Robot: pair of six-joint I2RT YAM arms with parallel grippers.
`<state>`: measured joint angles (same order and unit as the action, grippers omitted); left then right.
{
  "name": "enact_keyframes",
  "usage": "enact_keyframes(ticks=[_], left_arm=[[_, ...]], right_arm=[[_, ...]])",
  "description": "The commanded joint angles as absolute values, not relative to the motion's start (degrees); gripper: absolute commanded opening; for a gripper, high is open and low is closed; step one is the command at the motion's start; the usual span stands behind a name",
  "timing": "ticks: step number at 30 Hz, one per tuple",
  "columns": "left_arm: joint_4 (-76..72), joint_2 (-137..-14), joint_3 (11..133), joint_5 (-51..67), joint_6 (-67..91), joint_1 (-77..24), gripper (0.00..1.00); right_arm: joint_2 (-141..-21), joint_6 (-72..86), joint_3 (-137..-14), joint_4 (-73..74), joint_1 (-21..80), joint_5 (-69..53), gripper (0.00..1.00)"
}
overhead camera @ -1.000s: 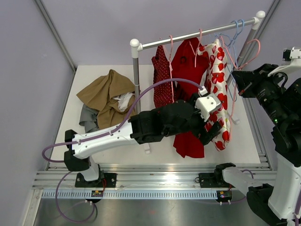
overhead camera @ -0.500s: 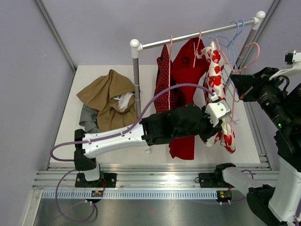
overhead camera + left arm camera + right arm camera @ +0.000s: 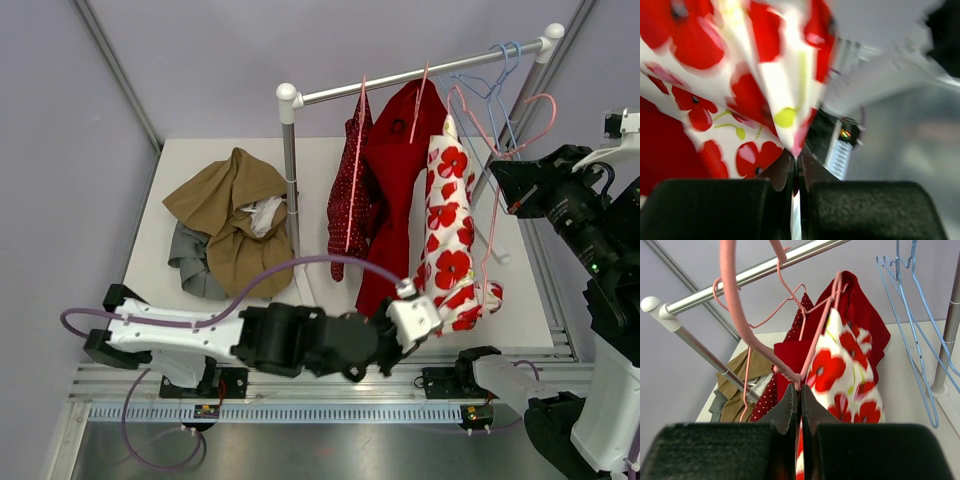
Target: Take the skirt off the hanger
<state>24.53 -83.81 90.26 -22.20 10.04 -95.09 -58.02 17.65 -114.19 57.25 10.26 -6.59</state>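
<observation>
The skirt [image 3: 445, 230], white with red poppies, hangs stretched from a pink hanger [image 3: 520, 120] towards the table's near edge. My left gripper [image 3: 437, 312] is shut on the skirt's lower hem; in the left wrist view the fabric [image 3: 765, 75] comes to a point pinched between the jaws [image 3: 796, 165]. My right gripper [image 3: 500, 172] is at the right end of the rail, shut on the pink hanger [image 3: 740, 315] just below its hook. The skirt [image 3: 845, 370] drapes down beyond the right gripper [image 3: 800, 395].
A clothes rail [image 3: 420, 72] on a white post [image 3: 290, 170] carries a plain red garment [image 3: 395, 170], a red dotted one [image 3: 345, 195] and empty blue hangers [image 3: 500, 80]. A pile of tan and grey clothes [image 3: 230, 215] lies at the table's left.
My left gripper went from open to shut on the skirt's hem and pulled back towards the near edge, drawing the skirt down and long. The right gripper stayed on the hanger.
</observation>
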Motion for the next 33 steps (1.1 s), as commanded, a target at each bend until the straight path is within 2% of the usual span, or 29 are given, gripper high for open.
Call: enact_keyframes(ticks=[1, 6, 14, 20, 23, 27, 33], left_arm=[[26.71, -77.61, 83.16, -33.11, 21.31, -103.25, 0.00], [30.49, -79.18, 79.28, -37.44, 35.56, -113.18, 0.00], [36.80, -87.78, 78.48, -34.20, 46.83, -119.00, 0.00], [49.55, -95.45, 87.25, -38.31, 55.10, -124.36, 0.00], [50.54, -92.82, 87.46, -43.75, 55.28, -124.45, 0.00], [47.82, -82.91, 82.89, -50.35, 50.03, -122.00, 0.00], [50.62, -76.47, 85.42, -56.85, 42.56, -116.73, 0.00]], right_arm=[[-59.94, 15.82, -117.33, 53.61, 10.63, -3.78, 0.00], [-63.53, 15.38, -120.84, 54.05, 10.55, -3.08, 0.00], [-67.76, 14.68, -124.53, 55.02, 10.63, -1.32, 0.00], [-70.93, 14.24, -126.65, 55.02, 10.72, -0.54, 0.00], [-72.16, 12.84, -126.56, 55.55, 10.55, 3.41, 0.00], [-73.82, 10.82, -125.86, 55.81, 10.63, 7.81, 0.00], [-76.55, 9.06, -128.05, 55.46, 10.63, 11.16, 0.00]])
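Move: The floral skirt, already in the left fingers, is bound for the clothes pile over the basket, about 35 cm ahead, 40 cm left and 30 cm below this hand. The near rack post's foot is roughly 26 cm ahead and 20 left; the red skirt hangs some 25 ahead, straight in front, slightly higher. From the right hand, gripping the pink hanger, the rail's free end is 13 cm ahead, straight on and 8 above, the blue hangers at the same spot. The floral skirt, still pinched by its lower part, is swept back about 14 cm and down 18 by the left hand, away from the pink hanger; the hand then swings up, forward and left, turning some 15 degrees counter-clockwise. Meanwhile the right hand keeps its grip on the hanger's neck and carries it about 10 cm forward towards the rail, turning a little clockwise. ##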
